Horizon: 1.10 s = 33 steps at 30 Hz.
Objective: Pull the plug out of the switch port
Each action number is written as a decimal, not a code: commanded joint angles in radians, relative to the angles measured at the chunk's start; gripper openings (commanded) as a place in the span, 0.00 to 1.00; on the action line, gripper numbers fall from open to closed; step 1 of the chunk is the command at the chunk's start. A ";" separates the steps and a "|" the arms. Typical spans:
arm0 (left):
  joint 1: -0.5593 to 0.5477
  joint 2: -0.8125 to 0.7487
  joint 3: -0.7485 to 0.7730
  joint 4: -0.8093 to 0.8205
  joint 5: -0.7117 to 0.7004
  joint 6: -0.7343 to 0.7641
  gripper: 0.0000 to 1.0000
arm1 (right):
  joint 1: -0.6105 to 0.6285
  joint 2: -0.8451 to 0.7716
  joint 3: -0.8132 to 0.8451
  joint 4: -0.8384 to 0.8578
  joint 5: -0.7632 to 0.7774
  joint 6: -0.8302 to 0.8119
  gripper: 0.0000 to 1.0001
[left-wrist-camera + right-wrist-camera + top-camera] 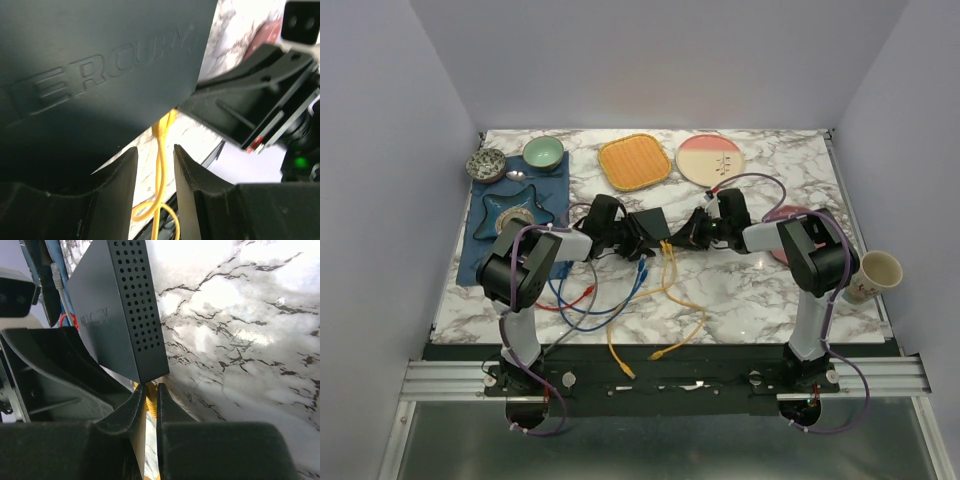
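The dark switch (648, 222) lies mid-table between both arms. It fills the upper left of the left wrist view (100, 65) and shows its vented side in the right wrist view (120, 315). A yellow plug (151, 401) sits in a port at the switch's lower corner, its yellow cable (161, 165) trailing down. My right gripper (151, 390) is shut on the plug's boot, just under that corner. My left gripper (154, 150) stands open at the switch's edge, with only marble and cable seen between its fingers. The right gripper's black body (250, 110) is close beside it.
Blue cables (640, 275), a red cable (580, 300) and more yellow cable (675, 300) sprawl in front of the switch. An orange plate (635, 161), pink plate (710, 158), two bowls (543, 152), a blue cloth (485, 255) and a paper cup (876, 275) ring the table.
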 commanded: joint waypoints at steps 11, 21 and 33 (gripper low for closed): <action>0.044 0.035 0.020 -0.051 -0.154 -0.061 0.47 | 0.055 -0.159 -0.155 -0.137 0.078 -0.128 0.01; 0.099 -0.089 0.000 -0.065 -0.171 -0.012 0.48 | 0.050 -0.512 -0.207 -0.431 0.593 -0.226 0.01; 0.109 -0.055 0.115 -0.096 -0.148 0.007 0.50 | 0.050 -0.453 -0.175 -0.180 0.297 -0.137 0.70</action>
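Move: The right fingers are already shut on the right-hand yellow plug, still at its port. The switch's middle lies about 7 cm left of this hand and 3 cm ahead, and the second yellow plug 2 cm left and 1 cm back. The left hand, half open at the switch's front, has the switch's middle 4 cm ahead, 2 cm left and 2 cm lower. The gripped plug is about 5 cm to its right and 1 cm ahead; blue plugs lie 4 cm back, 2 cm left. Keeping its pinch on the yellow plug, the right hand draws straight back some 5 cm, away from the switch, then swings right about 8 cm with a short rise and dip, fingers tipping down some 25 degrees, and opens wide over bare marble. Meanwhile the left hand goes forward about 3 cm, seeming to brace against the switch's front, then farther left and forward, turning slightly counter-clockwise and lifting at the end. ##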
